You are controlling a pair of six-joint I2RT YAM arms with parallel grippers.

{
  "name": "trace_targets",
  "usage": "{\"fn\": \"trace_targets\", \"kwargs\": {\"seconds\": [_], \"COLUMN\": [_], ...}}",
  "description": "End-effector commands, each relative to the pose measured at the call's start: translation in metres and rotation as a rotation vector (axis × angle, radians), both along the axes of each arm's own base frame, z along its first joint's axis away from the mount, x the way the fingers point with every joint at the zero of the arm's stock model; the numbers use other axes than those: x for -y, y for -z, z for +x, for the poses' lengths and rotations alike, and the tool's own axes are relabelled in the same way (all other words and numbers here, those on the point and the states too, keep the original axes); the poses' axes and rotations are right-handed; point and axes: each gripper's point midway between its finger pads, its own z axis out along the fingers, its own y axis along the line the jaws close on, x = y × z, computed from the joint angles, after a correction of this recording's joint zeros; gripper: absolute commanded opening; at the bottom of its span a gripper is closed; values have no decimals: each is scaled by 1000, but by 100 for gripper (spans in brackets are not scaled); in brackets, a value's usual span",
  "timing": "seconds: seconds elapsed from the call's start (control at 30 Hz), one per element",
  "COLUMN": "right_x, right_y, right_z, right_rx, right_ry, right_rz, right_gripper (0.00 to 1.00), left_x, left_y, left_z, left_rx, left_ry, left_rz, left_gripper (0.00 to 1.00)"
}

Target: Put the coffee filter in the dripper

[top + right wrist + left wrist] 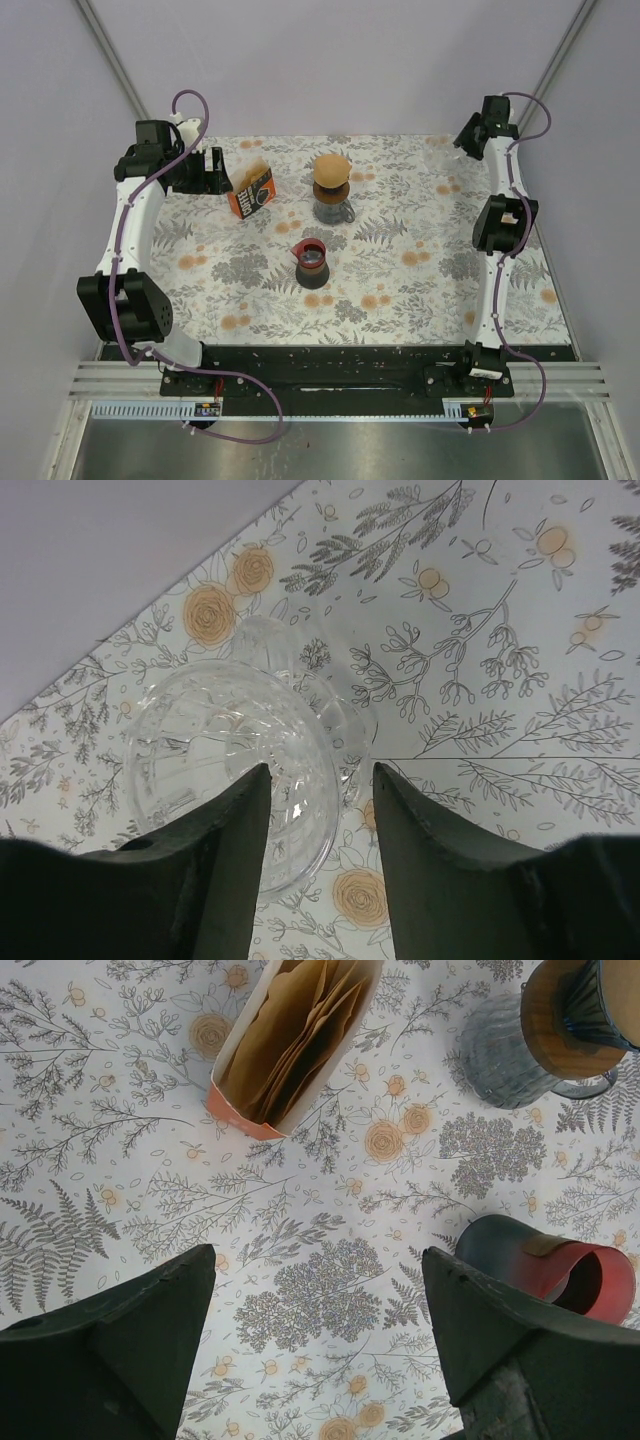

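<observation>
Brown paper coffee filters stand in an open orange and white box at the back left of the flowered cloth. My left gripper hovers open over bare cloth just short of that box, with nothing between its fingers. The clear glass dripper lies on its side at the back right, faint in the top view. My right gripper is half open and closing right over it. Its left finger crosses the bowl, and the rim's edge shows in the gap. I see no contact with the right finger.
A glass carafe topped by a brown wooden-collared cone stands at the back centre, also in the left wrist view. A dark cup with a red rim sits mid-table, well to the right of my left gripper. The back wall runs close behind the dripper.
</observation>
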Motion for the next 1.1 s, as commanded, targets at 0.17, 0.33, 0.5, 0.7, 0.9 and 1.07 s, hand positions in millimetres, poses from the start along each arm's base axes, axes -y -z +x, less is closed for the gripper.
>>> {"fn": "trace_targets", "kwargs": {"seconds": [0.17,0.33,0.5,0.7,0.9,1.07], "right_x": [-14,-14,-17,-71,-150,-238], "right_y": [26,0,-47,-120,-160,-157], "right_z": [7,-1,-21,-73,-145,-206], "right_rx": [-12,4,35,109,159,41], "right_ry": [-38,-53,-111,-418,-852,-1179], "right_rz": [57,35,-11,-45,12,-96], "right_gripper": [35,5,0,0,0,0], "left_x": [-5,-4,-4,-2,3,3], "left_y": [-17,-17,-18,-20,-23,-30], "left_z": [12,11,11,9,4,-3], "left_rx": [55,53,59,62,68,91], "left_ry": [-10,-7,-5,0,17,22], "left_rz": [8,7,10,0,-18,-8], "left_gripper": [88,88,88,88,88,88]}}
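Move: The clear dripper stands on the table just off my right hand, its middle about 4 cm to the left, 2 cm farther out and some 7 cm below; its near rim is almost under my fingertips. The glass server carrying the filter-filled dripper is some 40 cm left and 20 cm back, and the red-topped pot about 46 cm left and 36 cm back. From my left hand, the clear dripper lies roughly 63 cm right, 27 cm ahead and 19 cm lower. With my right hand I sink about 5 cm, fingers straddling the clear dripper's rim, and close them to pinch its wall. Then I draw back and, gathering speed, sweep up, left and back towards the glass server, ending some 20 cm above the low point, while the wrist turns about 45 degrees counter-clockwise and the fingers keep their hold. ##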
